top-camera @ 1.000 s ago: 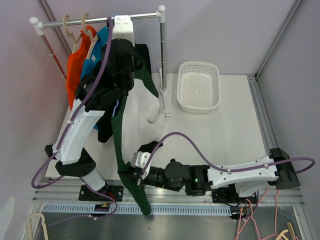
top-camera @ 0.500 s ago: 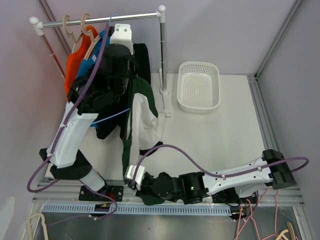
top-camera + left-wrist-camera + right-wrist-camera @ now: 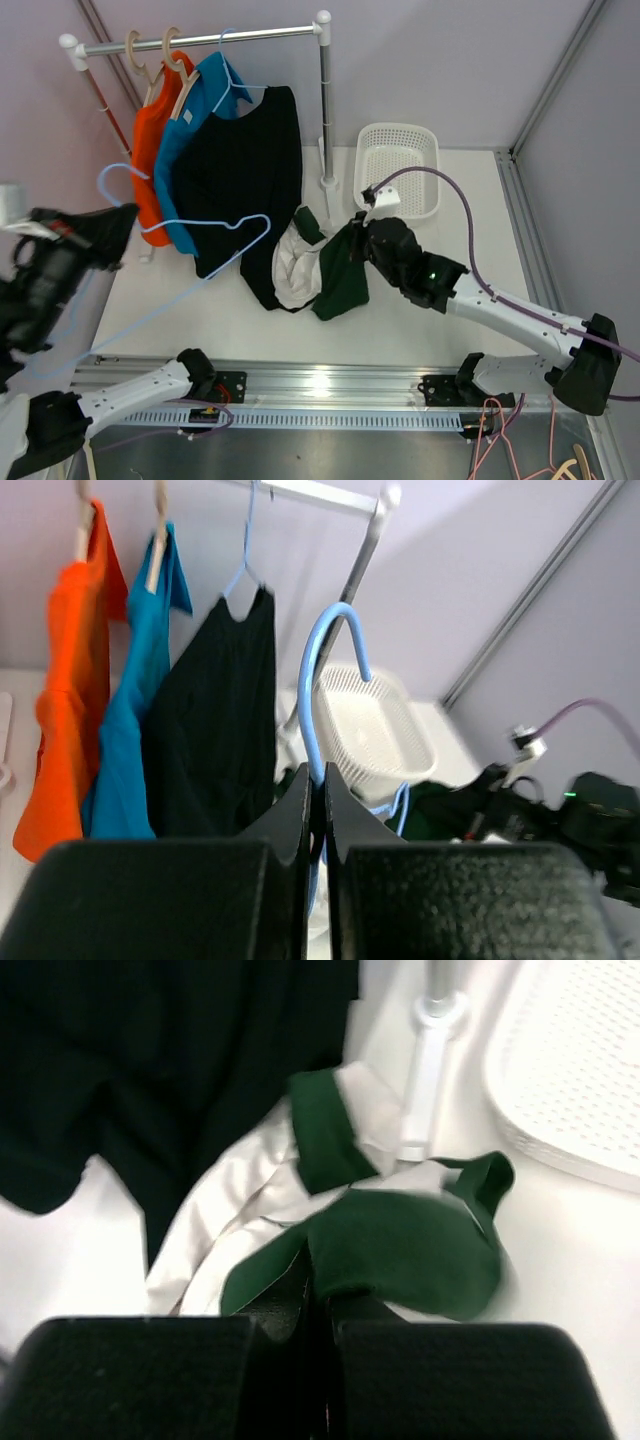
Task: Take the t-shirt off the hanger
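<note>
The green and white t-shirt (image 3: 305,268) hangs bunched over the table, off its hanger. My right gripper (image 3: 358,243) is shut on its green cloth (image 3: 410,1245); the white part (image 3: 240,1230) spreads to the left. My left gripper (image 3: 118,228) is at the far left, shut on the neck of a bare light-blue wire hanger (image 3: 205,255). In the left wrist view the hanger's hook (image 3: 322,670) rises from between the closed fingers (image 3: 318,780).
A rack rail (image 3: 190,40) at the back left carries an orange shirt (image 3: 150,150), a blue shirt (image 3: 195,130) and a black shirt (image 3: 245,180). The rack's post (image 3: 325,130) stands by a white basket (image 3: 398,172). The table's near edge rail (image 3: 330,380) runs along the front.
My left arm swung from the rack to the far left, taking the blue hanger out of the t-shirt. My right gripper carried the green t-shirt from the near edge to the table's middle.
</note>
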Robot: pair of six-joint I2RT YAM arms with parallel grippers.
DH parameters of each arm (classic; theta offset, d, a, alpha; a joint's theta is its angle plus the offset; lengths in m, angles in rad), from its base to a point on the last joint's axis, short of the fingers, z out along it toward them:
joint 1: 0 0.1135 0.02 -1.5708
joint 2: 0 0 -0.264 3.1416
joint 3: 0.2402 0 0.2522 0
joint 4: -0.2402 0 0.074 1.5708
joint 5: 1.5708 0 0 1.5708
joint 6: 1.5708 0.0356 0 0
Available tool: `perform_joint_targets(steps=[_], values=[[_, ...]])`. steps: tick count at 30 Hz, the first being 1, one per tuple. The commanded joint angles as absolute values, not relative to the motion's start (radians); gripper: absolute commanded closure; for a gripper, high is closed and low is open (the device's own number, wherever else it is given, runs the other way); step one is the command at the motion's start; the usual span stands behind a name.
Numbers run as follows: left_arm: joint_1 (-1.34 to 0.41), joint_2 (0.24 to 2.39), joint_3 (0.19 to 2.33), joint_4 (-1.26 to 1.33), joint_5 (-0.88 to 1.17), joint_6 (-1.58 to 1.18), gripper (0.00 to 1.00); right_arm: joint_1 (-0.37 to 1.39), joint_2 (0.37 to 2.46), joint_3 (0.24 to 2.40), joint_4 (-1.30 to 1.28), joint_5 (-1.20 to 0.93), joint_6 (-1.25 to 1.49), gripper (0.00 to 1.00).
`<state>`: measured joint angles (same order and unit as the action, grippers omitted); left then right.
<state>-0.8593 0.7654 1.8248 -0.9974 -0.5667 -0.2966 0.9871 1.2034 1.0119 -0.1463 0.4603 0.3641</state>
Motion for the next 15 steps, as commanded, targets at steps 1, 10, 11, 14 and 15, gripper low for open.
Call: perform_joint_targets(steps=[1,10,11,14,15], values=[[-0.864,0.732,1.824,-0.931,-0.519,-0.298,1.0,0.905,1.192,1.128,-0.179,0.41,0.42,1.0],[-0.864,0.709,1.665,-0.91,-0.548,-0.321,0.99,0.753,1.389,1.711,-0.17,0.316,0.134,1.0],[-0.864,0.704,1.604,-0.893,-0.552,-0.321,0.99,0.708,1.461,1.849,-0.166,0.304,0.126,1.0],[-0.864,0.692,1.513,-0.824,-0.575,-0.321,1.0,0.619,1.605,2.059,-0.065,0.255,0.106,1.0],[-0.864,0.687,1.499,-0.806,-0.59,-0.321,0.99,0.595,1.639,2.106,-0.001,0.211,0.112,1.0]])
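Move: The green-and-white t-shirt already hangs from the right fingers, its lower part heaped on the table. From the right hand, the white basket lies some 27 cm ahead, 10 cm to the right and 22 cm lower; the rack's foot is about 24 cm ahead, 6 cm left and 25 cm down, and the hanging black shirt roughly 18 cm ahead, 27 cm left, 5 cm lower. From the left hand, which holds the emptied blue hanger, the basket is about 37 cm ahead, 46 cm right and 46 cm below. The t-shirt, still pinched in the right fingers, is carried up about 30 cm and some 12 cm forward, slightly right, closing the level gap to the basket; it starts slowly, then climbs fast as the wrist tips up nearly 30 degrees. The left hand keeps the blue hanger, easing a few centimetres back, left and up before swinging down, forward and right, ending some 6 cm lower. ##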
